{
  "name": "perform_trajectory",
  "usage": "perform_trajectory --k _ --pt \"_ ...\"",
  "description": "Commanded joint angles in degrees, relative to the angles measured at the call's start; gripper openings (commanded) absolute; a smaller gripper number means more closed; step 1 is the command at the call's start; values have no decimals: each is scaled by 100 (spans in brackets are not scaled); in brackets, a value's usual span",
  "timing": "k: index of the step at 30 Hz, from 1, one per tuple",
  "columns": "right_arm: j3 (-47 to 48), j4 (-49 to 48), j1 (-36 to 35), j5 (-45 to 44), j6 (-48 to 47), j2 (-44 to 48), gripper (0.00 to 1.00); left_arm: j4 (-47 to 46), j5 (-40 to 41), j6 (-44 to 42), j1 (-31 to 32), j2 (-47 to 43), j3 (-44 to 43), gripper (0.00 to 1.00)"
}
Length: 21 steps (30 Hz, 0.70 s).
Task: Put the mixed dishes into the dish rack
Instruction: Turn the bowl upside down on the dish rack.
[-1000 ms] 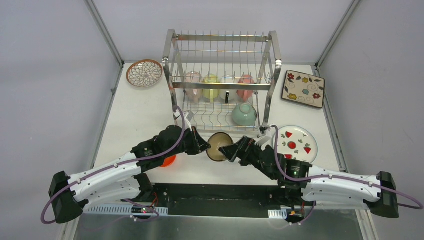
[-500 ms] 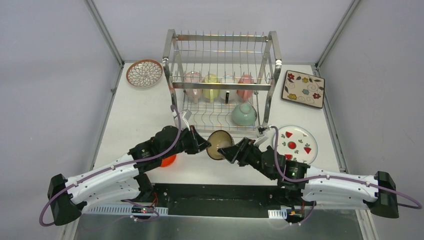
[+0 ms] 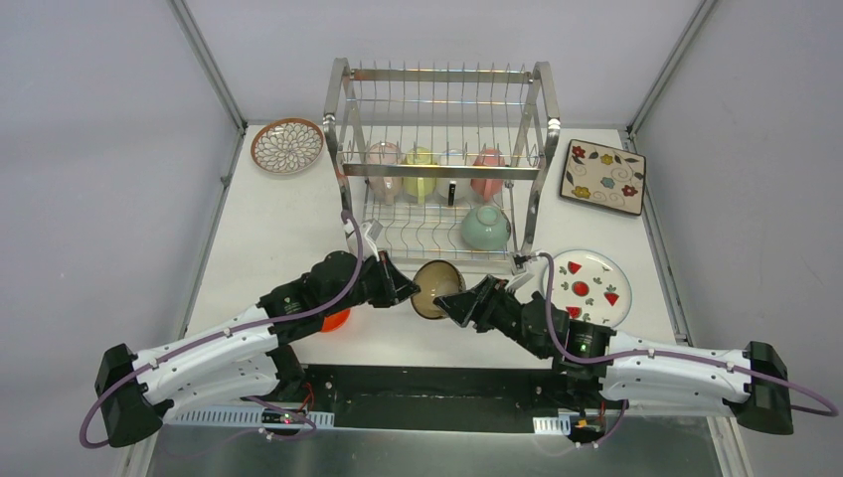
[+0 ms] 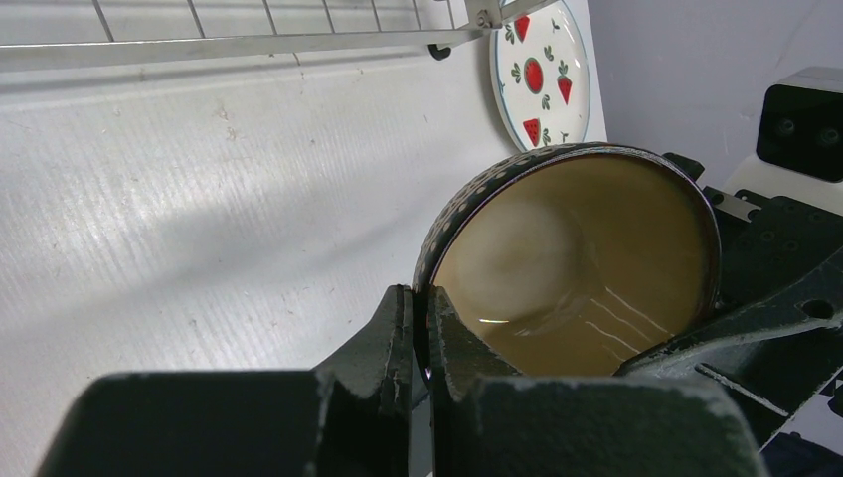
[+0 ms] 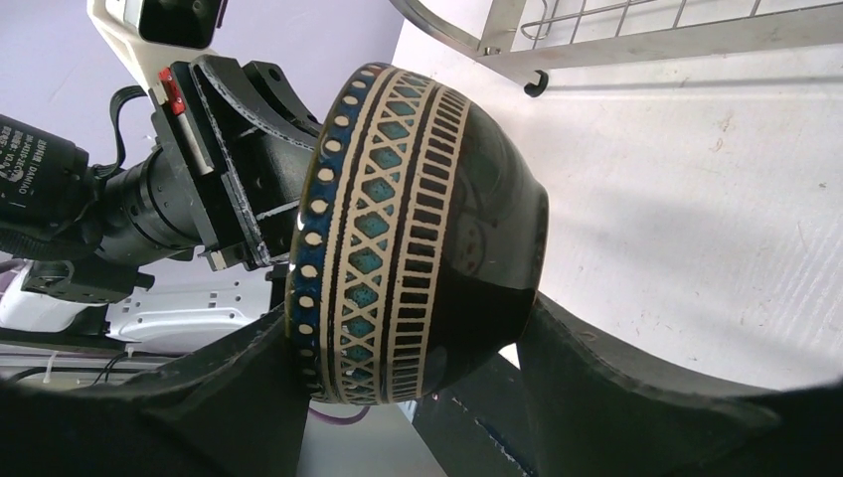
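The brown bowl with its patterned dark outside hangs on its side above the table, in front of the dish rack. My left gripper is shut on its rim, one finger inside the tan hollow, one outside. From the other side my right gripper spans the bowl, one finger against the rim and the other against the base. A mint bowl and several pastel cups sit in the rack's lower tier.
The orange bowl peeks out under my left arm. The petal-pattern plate lies at the back left, the square floral plate at the back right. The strawberry plate lies right of the rack's front edge.
My right gripper's fingers have closed in from wide open onto the bowl. The bowl and both grippers have stayed nearly in place.
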State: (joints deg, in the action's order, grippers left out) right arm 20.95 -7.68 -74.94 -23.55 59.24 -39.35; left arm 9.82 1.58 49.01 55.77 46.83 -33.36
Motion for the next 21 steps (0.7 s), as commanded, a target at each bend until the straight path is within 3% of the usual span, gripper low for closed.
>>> perform_trajectory --k 1,7,21 --pt "9 -704 -20 15 30 149 55 -443 222 78 -29 18 14 0" --pt "27 -719 -15 -233 -52 -15 55 -129 368 -91 -23 110 -89 23" --pt "243 -404 100 -644 -456 -227 51 415 556 -675 -28 -84 -349 54"
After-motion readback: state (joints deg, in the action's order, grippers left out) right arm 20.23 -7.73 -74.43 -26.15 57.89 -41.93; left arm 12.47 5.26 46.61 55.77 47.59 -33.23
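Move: The brown bowl is already clasped across rim and foot by the right gripper, while the left still pinches its rim; its middle lies about 5 cm to the left hand's right, level with it. From the right hand the rack's free lower shelf is roughly 15 cm ahead, 6 cm left and 13 cm below. The green bowl stands some 14 cm to the right of that spot; the yellow mug is about 11 cm beyond it. Open the left gripper to about half its range so its fingers let go of the brown bowl's rim, staying astride it and easing about 1 cm left. Keep the right gripper's clasp on the bowl unchanged. Meanwhile sink both hands together by about 2 cm, with a slight forward drift and small wrist turns of some 5 degrees. ##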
